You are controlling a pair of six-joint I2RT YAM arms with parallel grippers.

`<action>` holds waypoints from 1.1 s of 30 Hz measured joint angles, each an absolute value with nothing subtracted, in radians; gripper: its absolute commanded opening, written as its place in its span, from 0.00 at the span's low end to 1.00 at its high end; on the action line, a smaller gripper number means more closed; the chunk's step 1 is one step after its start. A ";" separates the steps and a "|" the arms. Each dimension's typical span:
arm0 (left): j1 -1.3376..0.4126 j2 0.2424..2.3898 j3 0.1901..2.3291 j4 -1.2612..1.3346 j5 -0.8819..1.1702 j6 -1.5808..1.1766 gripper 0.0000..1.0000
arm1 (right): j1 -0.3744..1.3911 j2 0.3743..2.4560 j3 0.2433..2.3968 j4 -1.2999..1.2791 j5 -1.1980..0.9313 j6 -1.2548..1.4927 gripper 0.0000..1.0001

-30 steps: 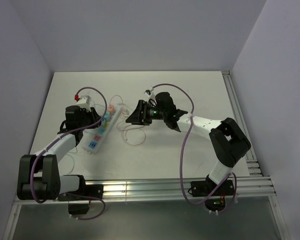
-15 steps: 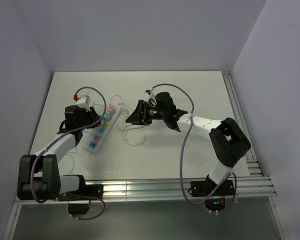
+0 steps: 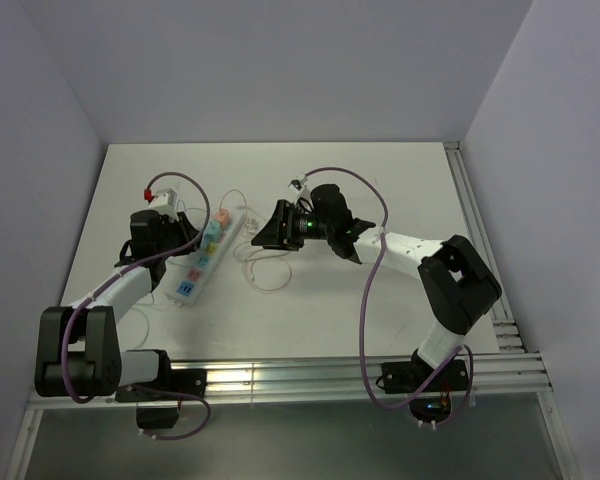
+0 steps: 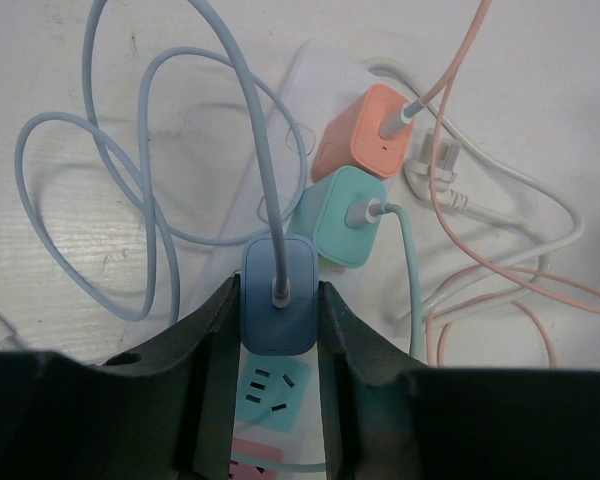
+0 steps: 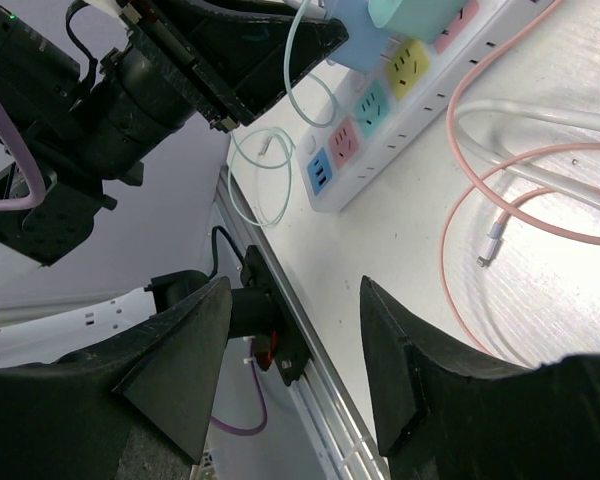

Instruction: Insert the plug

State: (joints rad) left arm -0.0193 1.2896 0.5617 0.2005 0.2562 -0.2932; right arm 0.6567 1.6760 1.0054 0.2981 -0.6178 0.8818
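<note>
A blue plug (image 4: 279,310) with a pale blue cable is clamped between the fingers of my left gripper (image 4: 278,290), which is shut on its two sides. It stands over the white power strip (image 4: 315,65), just beside a teal plug (image 4: 345,215) and an orange plug (image 4: 362,145) that sit in the strip. A free teal socket (image 4: 270,392) shows just below the blue plug. Whether its prongs are in a socket is hidden. In the top view the left gripper (image 3: 183,238) is at the power strip (image 3: 202,262). My right gripper (image 3: 265,232) hovers open to the strip's right, holding nothing.
Loops of pale blue cable (image 4: 150,200) lie left of the strip. Pink cable (image 5: 460,250) and a white cable (image 5: 540,120) with a loose connector (image 5: 492,245) lie on the table right of it. The right wrist view shows the strip's free coloured sockets (image 5: 355,125) and the table's near rail (image 5: 310,400).
The left wrist has shifted very slightly with the blue plug still held. The right arm has not moved.
</note>
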 measured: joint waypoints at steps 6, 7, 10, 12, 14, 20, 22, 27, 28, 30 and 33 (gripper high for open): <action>-0.066 1.290 0.567 0.191 0.163 -0.347 0.00 | 0.657 1.678 1.005 0.299 -0.618 0.881 0.61; -0.086 1.290 0.571 0.187 0.133 -0.353 0.00 | 0.657 1.680 1.005 0.299 -0.618 0.881 0.61; -0.162 1.286 0.572 0.188 0.070 -0.358 0.00 | 0.659 1.684 1.005 0.299 -0.618 0.881 0.61; -0.200 1.283 0.572 0.187 0.047 -0.357 0.00 | 0.659 1.684 0.999 0.299 -0.618 0.881 0.61; -0.214 1.283 0.572 0.187 0.029 -0.353 0.00 | 0.659 1.684 0.993 0.299 -0.618 0.879 0.61; -0.212 1.258 0.560 0.181 -0.021 -0.362 0.00 | 0.659 1.684 0.987 0.298 -0.618 0.877 0.61; -0.212 1.261 0.561 0.170 -0.027 -0.373 0.00 | 0.659 1.684 0.987 0.299 -0.618 0.876 0.61; -0.215 1.334 0.622 0.153 -0.028 -0.474 0.00 | 0.659 1.684 0.971 0.295 -0.618 0.869 0.61; -0.220 1.350 0.634 0.154 -0.029 -0.496 0.00 | 0.659 1.684 0.967 0.294 -0.618 0.867 0.61; -0.241 1.373 0.649 0.159 -0.040 -0.540 0.00 | 0.659 1.684 0.961 0.294 -0.618 0.862 0.61; -0.282 1.400 0.661 0.175 -0.044 -0.591 0.00 | 0.659 1.684 0.955 0.290 -0.618 0.858 0.61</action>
State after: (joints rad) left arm -0.2825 1.3998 0.6605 0.1749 -0.0441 -0.5915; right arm 0.6586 1.6836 0.9546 0.2905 -0.6182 0.8577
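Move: The left hand holds the blue plug at the strip's left side; the yellow socket lies about 2 cm to its right, level fore-and-aft and 4 cm below. The teal plug stands some 3 cm ahead and 4 cm right, the orange plug 7 cm ahead and 5 cm right, both about 2 cm lower; the free teal socket is 3 cm back and 4 cm below. From the right hand the yellow socket is roughly 15 cm left, 5 cm ahead and 12 cm down. With the blue plug still pinched and bearing on the power strip beside the yellow socket, the left hand shoves it about 6 cm to the right in two pushes, easing back a little between them, and edges forward near the end. The wrist turns some 10 degrees, mostly counter-clockwise. The open, empty right hand sinks about 2.5 cm. ##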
